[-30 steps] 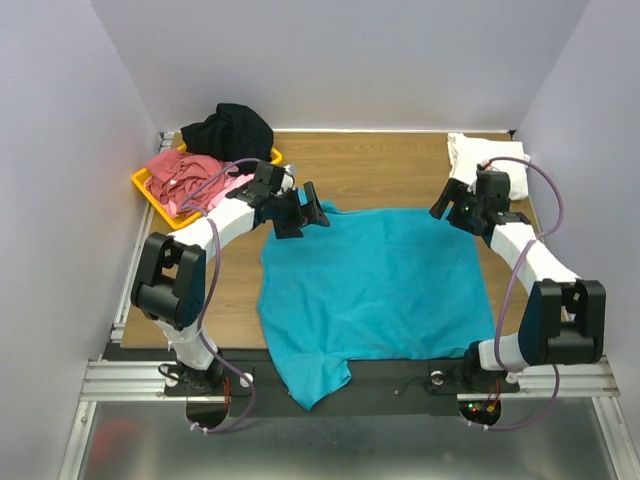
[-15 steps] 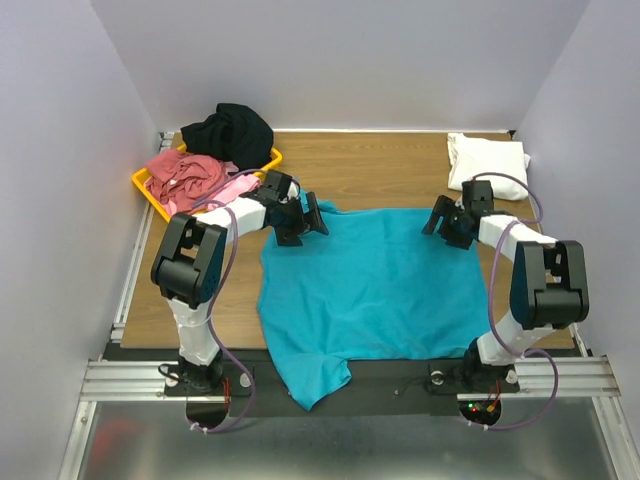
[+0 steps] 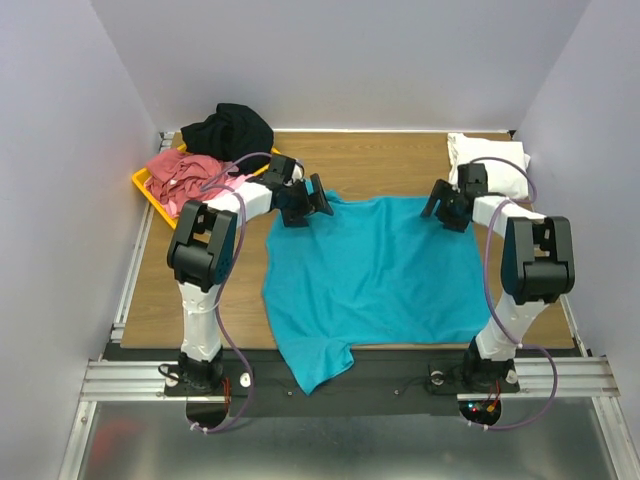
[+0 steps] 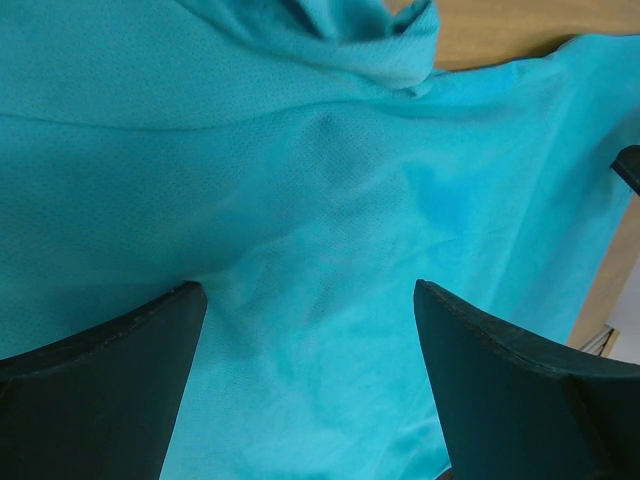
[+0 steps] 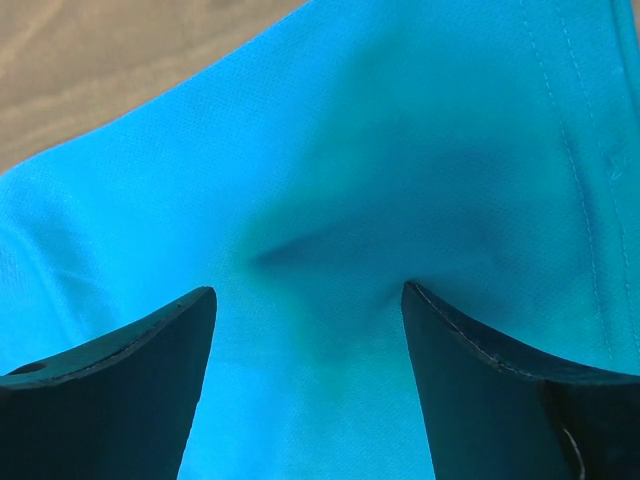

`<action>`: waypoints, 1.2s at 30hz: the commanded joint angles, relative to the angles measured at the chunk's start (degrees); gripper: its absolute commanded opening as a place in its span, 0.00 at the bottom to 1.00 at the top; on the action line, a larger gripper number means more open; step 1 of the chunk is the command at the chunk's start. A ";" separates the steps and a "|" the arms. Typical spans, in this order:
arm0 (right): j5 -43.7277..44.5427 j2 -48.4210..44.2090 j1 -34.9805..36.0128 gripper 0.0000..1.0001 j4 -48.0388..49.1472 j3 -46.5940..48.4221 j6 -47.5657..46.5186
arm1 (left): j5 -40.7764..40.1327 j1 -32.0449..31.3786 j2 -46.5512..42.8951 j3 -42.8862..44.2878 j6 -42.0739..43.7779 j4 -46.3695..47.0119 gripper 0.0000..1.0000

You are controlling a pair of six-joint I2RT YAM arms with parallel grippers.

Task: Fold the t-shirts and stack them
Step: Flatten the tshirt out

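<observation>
The teal t-shirt (image 3: 370,275) lies spread flat over the middle of the wooden table, with one sleeve hanging over the near edge. My left gripper (image 3: 318,200) is down on its far left corner, and my right gripper (image 3: 441,206) is on its far right corner. In the left wrist view the left gripper (image 4: 308,290) stands open with teal cloth (image 4: 320,200) spanning the gap. The right gripper (image 5: 308,290) is also open over teal cloth (image 5: 330,180) that is creased between the tips. A white t-shirt (image 3: 490,163) lies folded at the back right.
A yellow tray (image 3: 143,186) at the back left holds a dusty red shirt (image 3: 180,170) and a pink shirt (image 3: 225,189). A black shirt (image 3: 228,128) is heaped on the tray's far end. Walls close in the table on three sides.
Both grippers have moved toward the far side of the table. The teal shirt has slid that way with them, its near hem drawn up from the edge.
</observation>
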 commanded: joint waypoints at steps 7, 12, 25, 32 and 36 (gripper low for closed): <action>0.24 9.25 0.12 0.81 -2.74 9.91 1.17 | -3.49 4.83 8.59 11.05 2.75 -5.02 0.99; -0.81 13.47 0.21 0.81 -4.06 15.36 1.87 | -3.67 6.86 12.81 19.22 4.42 -7.05 0.99; -5.56 21.91 0.21 0.81 -6.17 29.95 1.08 | -0.15 6.95 20.73 39.90 8.99 -8.72 0.99; -10.22 19.90 0.29 0.82 -6.26 32.86 1.44 | -4.01 6.95 8.46 32.45 10.66 -9.08 0.99; -10.66 14.63 0.38 0.84 -6.26 33.22 1.09 | -8.66 5.98 -2.71 25.33 12.24 -8.90 0.99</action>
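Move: The turquoise t-shirt lies spread beneath both open hands, its middle roughly 19 cm back and 18 cm right of the left hand, 18 cm back and 20 cm left of the right, just below both. Its sleeve hangs over the near table edge, some 46 cm straight back from the left hand. The yellow basket is about 33 cm left of that hand and 8 cm ahead; the white shirt lies 14 cm ahead and 15 cm right of the right hand. The t-shirt is dragged forward over the table, away from the near edge, by both hands, their open fingers still down on its far part and sliding level together, about 14 cm left, 12 cm right. Both drift a little left. The left hand's fingers swing up some 10 degrees; at the end it draws back and rises about 3 cm, while the right stays low, rolling its left side up slightly. ##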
